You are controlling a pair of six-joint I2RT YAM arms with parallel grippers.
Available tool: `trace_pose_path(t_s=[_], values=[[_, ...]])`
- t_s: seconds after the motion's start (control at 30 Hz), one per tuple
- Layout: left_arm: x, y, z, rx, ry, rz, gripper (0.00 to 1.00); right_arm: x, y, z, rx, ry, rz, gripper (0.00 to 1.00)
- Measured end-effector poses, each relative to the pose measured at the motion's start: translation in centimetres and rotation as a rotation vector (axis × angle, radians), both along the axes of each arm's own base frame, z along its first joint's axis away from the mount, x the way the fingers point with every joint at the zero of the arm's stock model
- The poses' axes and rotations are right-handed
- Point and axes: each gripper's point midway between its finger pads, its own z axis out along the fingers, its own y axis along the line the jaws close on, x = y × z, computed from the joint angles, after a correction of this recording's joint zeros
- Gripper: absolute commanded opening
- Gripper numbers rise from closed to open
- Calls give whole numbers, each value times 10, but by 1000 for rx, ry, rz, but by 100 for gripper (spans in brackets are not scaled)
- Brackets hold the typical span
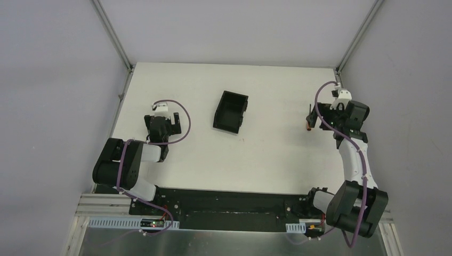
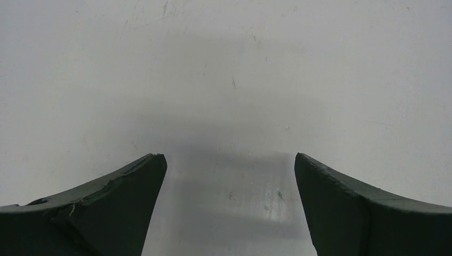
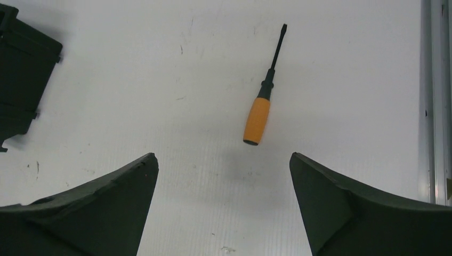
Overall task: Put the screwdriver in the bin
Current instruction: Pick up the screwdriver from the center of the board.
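Observation:
The screwdriver (image 3: 258, 115), with a short orange handle and a thin black shaft, lies flat on the white table, its tip pointing away from me. My right gripper (image 3: 224, 160) hovers just short of the handle's butt end, open, with nothing between its fingers. From above, the screwdriver (image 1: 309, 121) lies at the table's right side, just left of the right gripper (image 1: 321, 121). The black bin (image 1: 230, 112) stands open-topped near the middle of the table; its corner shows as the bin (image 3: 21, 74) at the right wrist view's left edge. My left gripper (image 2: 230, 158) is open over bare table.
An aluminium frame rail (image 3: 434, 96) runs along the table's right edge, close to the screwdriver. Grey walls enclose the table on three sides. In the top view the left gripper (image 1: 161, 124) rests at the left side, well away from the bin.

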Motion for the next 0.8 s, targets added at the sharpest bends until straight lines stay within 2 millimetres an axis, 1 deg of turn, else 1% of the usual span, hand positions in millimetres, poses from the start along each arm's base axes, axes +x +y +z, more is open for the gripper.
trace_pose_path(t_s=[0.17,0.33,0.43,0.6,0.7,0.8], values=[[0,0,0,0,0,0,99,26,-7,13,14,30,-5,99],[0,0,0,0,0,0,99,46,-13,11,23,75,-3,99],[0,0,0,0,0,0,99,56,-17,1,31,119,-6,99],[0,0,0,0,0,0,99,77,-20,-21,35,219,-17,98],[0,0,0,0,0,0,99,83,-18,-33,42,263,-24,98],[0,0,0,0,0,0,99,87,-11,-45,33,301,-26,98]])
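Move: The screwdriver lies flat, blade pointing away from the base, its middle about 12 cm ahead of the right hand, some 3 cm to its right and about 13 cm below. The bin stands about 34 cm to the left of the screwdriver and roughly level with it. From the idle left hand, the screwdriver is some 63 cm to the right, about 7 cm ahead and 5 cm below. Towards the screwdriver, still untouched, the right hand reaches forward about 8.5 cm, first rising slightly, then arcing down to end some 4.5 cm lower than it began. It drifts a little right and starts back left late on, while the wrist tips the fingers about 15 degrees further down; they stay wide open. ##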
